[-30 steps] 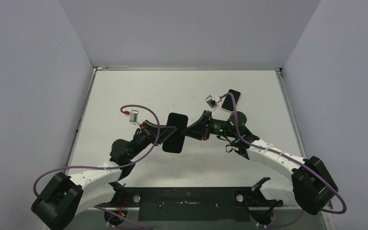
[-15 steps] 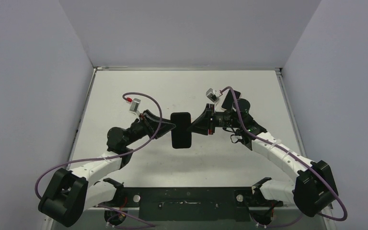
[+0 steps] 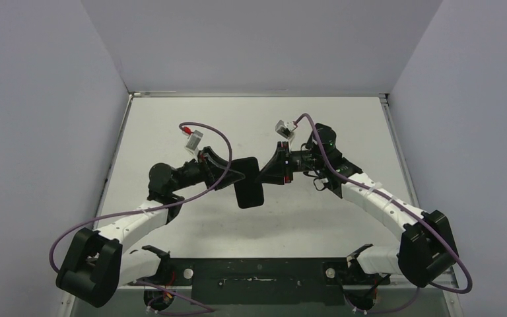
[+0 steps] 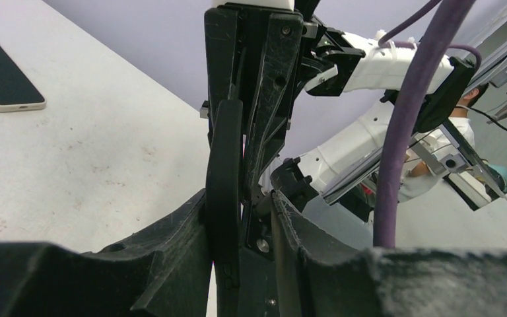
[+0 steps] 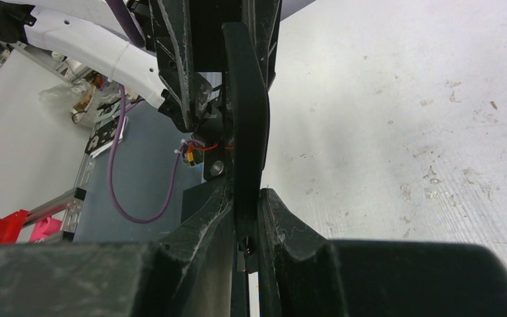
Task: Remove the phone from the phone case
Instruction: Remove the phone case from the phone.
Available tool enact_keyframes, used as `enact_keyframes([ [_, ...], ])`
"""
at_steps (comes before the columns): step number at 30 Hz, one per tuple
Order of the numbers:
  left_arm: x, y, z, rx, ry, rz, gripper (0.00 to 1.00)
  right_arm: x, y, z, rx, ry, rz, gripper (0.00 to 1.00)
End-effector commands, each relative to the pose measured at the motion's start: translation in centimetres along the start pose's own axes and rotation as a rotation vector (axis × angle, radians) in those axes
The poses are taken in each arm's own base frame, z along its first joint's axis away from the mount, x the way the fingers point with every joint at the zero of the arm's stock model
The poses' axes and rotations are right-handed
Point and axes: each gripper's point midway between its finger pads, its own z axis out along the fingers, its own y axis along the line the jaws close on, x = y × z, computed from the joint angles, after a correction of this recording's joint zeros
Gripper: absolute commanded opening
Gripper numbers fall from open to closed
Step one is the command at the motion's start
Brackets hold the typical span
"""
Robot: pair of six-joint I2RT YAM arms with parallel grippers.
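Note:
The black phone case (image 3: 247,181) hangs in mid-air over the table's middle, held edge-on between both grippers. My right gripper (image 3: 262,173) is shut on the case's right edge (image 5: 247,112), its fingers (image 5: 245,198) pinching the thin wall. My left gripper (image 3: 234,175) stands open around the opposite edge (image 4: 224,165). There the case rests against one finger (image 4: 185,231), with a gap to the other. The phone (image 4: 3,72), dark screen with a pale rim, lies flat on the table. In the top view the right arm hides it.
The white table (image 3: 171,125) is bordered by grey walls at the back and sides. Purple cables (image 3: 204,132) loop off both wrists. The arm bases sit on a black mount (image 3: 257,281) along the near edge.
My left gripper has opened off the case, which it was shut on a second ago. Both wrists have shifted a little, the case has tilted, and the right arm now covers the phone.

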Motion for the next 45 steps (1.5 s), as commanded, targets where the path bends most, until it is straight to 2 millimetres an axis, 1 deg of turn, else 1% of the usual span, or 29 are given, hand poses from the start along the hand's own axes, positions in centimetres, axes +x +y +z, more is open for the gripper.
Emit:
enact_keyframes([
  [1,-0.2,-1.1,0.4,0.065,0.057,0.078,0.30,-3.5,1.4,0.3,-0.061,-0.039,-0.133,0.00],
  [2,-0.2,-1.1,0.4,0.067,0.057,0.079,0.28,-3.6,1.3,0.4,-0.063,-0.034,-0.134,0.00],
  [3,-0.2,-1.2,0.4,0.070,0.056,0.079,0.23,-3.5,1.2,0.6,-0.063,-0.029,-0.131,0.00],
  [5,-0.4,-1.3,0.5,0.071,0.042,0.077,0.02,-3.5,1.0,0.8,-0.061,-0.019,-0.130,0.00],
  [6,-0.6,-1.3,0.5,0.067,0.030,0.074,0.00,-3.5,0.8,0.8,-0.055,-0.021,-0.130,0.00],
  [7,-0.8,-1.3,0.5,0.059,0.016,0.068,0.00,-3.7,0.6,0.9,-0.043,-0.028,-0.132,0.01],
  [10,-1.7,-1.0,0.3,0.025,-0.057,0.040,0.00,-4.1,0.3,0.6,0.006,-0.067,-0.148,0.13],
  [13,-3.0,0.0,-0.1,-0.045,-0.174,-0.017,0.00,-4.4,0.1,0.1,0.063,-0.128,-0.167,0.33],
  [15,-3.9,0.5,-0.5,-0.078,-0.262,-0.071,0.00,-4.2,-0.3,-0.5,0.119,-0.172,-0.171,0.45],
  [16,-4.5,0.8,-0.8,-0.093,-0.318,-0.101,0.00,-4.5,-0.3,-0.9,0.145,-0.204,-0.182,0.52],
  [19,-5.6,1.2,-1.6,-0.109,-0.422,-0.179,0.00,-4.3,-0.5,-1.8,0.201,-0.271,-0.177,0.62],
  [23,-6.8,1.3,-2.5,-0.111,-0.529,-0.259,0.00,-3.6,-0.8,-2.6,0.243,-0.356,-0.132,0.71],
  [24,-7.1,1.3,-2.7,-0.116,-0.553,-0.272,0.00,-3.4,-0.8,-2.8,0.244,-0.380,-0.121,0.72],
  [25,-7.3,1.5,-3.0,-0.125,-0.576,-0.287,0.00,-2.8,-0.9,-2.9,0.246,-0.401,-0.091,0.73],
  [27,-7.9,1.6,-3.4,-0.137,-0.620,-0.300,0.00,-2.3,-0.5,-2.8,0.231,-0.439,-0.074,0.74],
  [31,-9.0,1.6,-4.2,-0.159,-0.693,-0.309,0.00,-1.4,0.3,-1.2,0.209,-0.444,-0.060,0.75],
  [35,-9.4,1.4,-4.6,-0.163,-0.735,-0.326,0.00,-1.6,1.4,0.0,0.159,-0.478,-0.054,0.74],
  [45,-9.1,1.5,-4.6,-0.161,-0.777,-0.397,0.00,-3.3,2.5,2.0,0.063,-0.529,-0.049,0.70],
])
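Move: The cased phone hangs between the hands, about level with both: its middle is some 3 cm to the left hand's right and 2 cm back, with its left edge between that hand's slightly open fingers. From the right hand, which still pinches the other edge, its middle lies about 4 cm left and 2 cm back. The other phone lies on the table roughly 33 cm ahead of the right hand, 25 cm to its right and 28 cm below. Left fingers close on the cased phone, carrying it about 9 cm forward-left, twisting counter-clockwise, as right fingers let go. ##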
